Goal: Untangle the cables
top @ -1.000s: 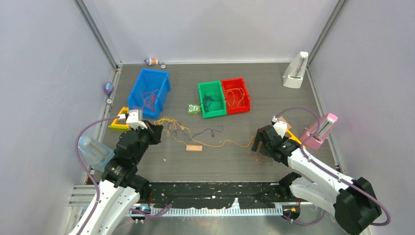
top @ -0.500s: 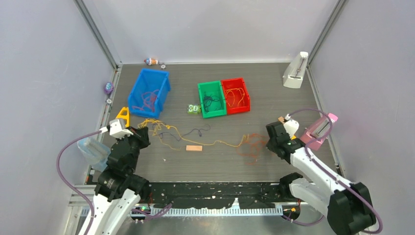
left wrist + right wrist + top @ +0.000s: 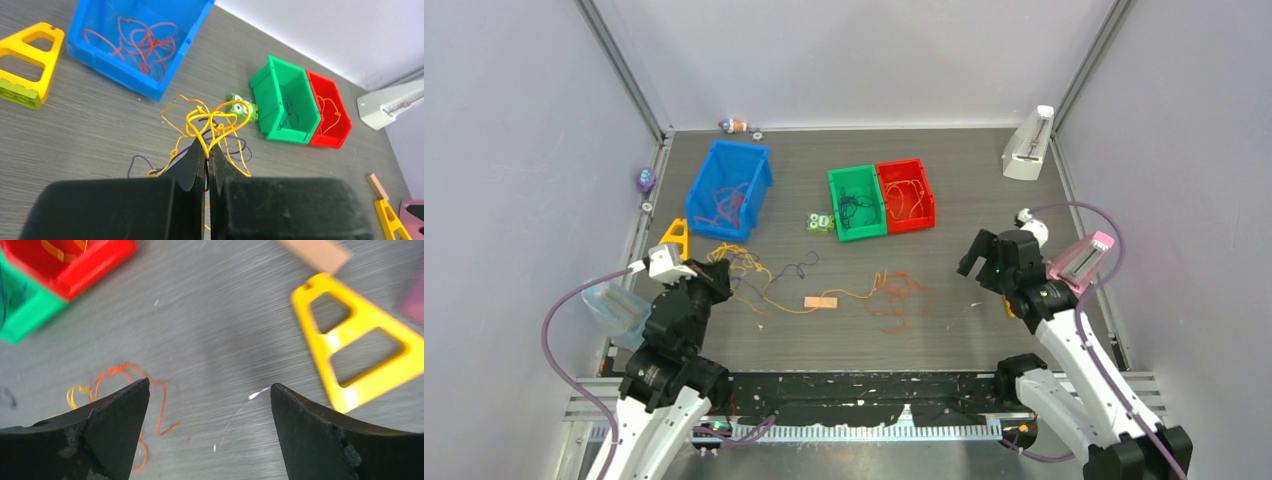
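Note:
The cables lie across the middle of the table. A yellow tangle (image 3: 742,262) mixed with a dark purple strand (image 3: 796,268) sits at the left. One yellow strand runs right to a loose orange cable (image 3: 899,290). My left gripper (image 3: 717,278) is shut on the yellow loops (image 3: 210,120), pinched at its fingertips (image 3: 207,145), with the purple strand (image 3: 140,161) trailing below on the table. My right gripper (image 3: 980,255) hangs open to the right of the orange cable (image 3: 125,375), nothing between its fingers (image 3: 210,385).
A blue bin (image 3: 702,185) holds red cables, a green bin (image 3: 833,205) dark ones, a red bin (image 3: 927,195) orange ones. A small wooden block (image 3: 820,302) lies by the yellow strand. Yellow triangles (image 3: 676,235) (image 3: 360,350), a green toy (image 3: 819,222) and a pink stand (image 3: 1079,262) lie around.
My right gripper stayed open and rose away; the orange cable slid left. My left gripper drew the yellow tangle leftward and holds.

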Robot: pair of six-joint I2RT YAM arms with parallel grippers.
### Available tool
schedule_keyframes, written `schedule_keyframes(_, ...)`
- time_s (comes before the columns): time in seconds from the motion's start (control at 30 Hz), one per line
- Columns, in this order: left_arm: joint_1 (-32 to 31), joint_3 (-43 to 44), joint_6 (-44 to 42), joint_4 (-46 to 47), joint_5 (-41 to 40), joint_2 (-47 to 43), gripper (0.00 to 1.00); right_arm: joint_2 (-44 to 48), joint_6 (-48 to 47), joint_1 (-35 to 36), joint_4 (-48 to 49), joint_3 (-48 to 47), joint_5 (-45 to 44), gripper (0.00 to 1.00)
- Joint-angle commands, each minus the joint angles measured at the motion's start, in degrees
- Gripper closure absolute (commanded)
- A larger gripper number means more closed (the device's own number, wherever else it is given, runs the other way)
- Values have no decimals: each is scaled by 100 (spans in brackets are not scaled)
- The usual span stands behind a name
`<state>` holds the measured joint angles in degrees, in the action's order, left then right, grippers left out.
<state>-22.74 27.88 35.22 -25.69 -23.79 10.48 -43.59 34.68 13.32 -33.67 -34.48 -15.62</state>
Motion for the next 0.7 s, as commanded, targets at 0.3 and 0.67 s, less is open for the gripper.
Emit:
schedule_keyframes(0.3,32,160,-220,481,413,427,100,-2024,-1595,1810,925,-311,1581,5)
schedule_keyframes(0.67,33,191,-320,494,380,471,100,-3884,-2211,2619,722,-1324,851,5)
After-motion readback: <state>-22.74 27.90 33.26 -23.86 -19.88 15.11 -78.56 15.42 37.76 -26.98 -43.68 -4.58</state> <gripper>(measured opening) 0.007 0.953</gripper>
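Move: The orange cable lies some 16 cm to the left of the open right hand, about 3 cm nearer the base and 11 cm below. From that hand, the yellow knot at the cable's edge is about 20 cm left and 1 cm ahead, the wooden block about 33 cm left and 3 cm back, the red bin about 14 cm left and 21 cm ahead. From the left hand, the orange cable is about 32 cm right, 1 cm back and 21 cm down. No new contact can be made out: the right hand swings about 14 cm to the left and sinks some 8 cm over the orange cable, fingers staying wide open. On the way it turns roughly 45 degrees counter-clockwise and tips further down. The left hand keeps its pinch on the yellow cable and eases a couple of centimetres right and slightly down, then holds still. ##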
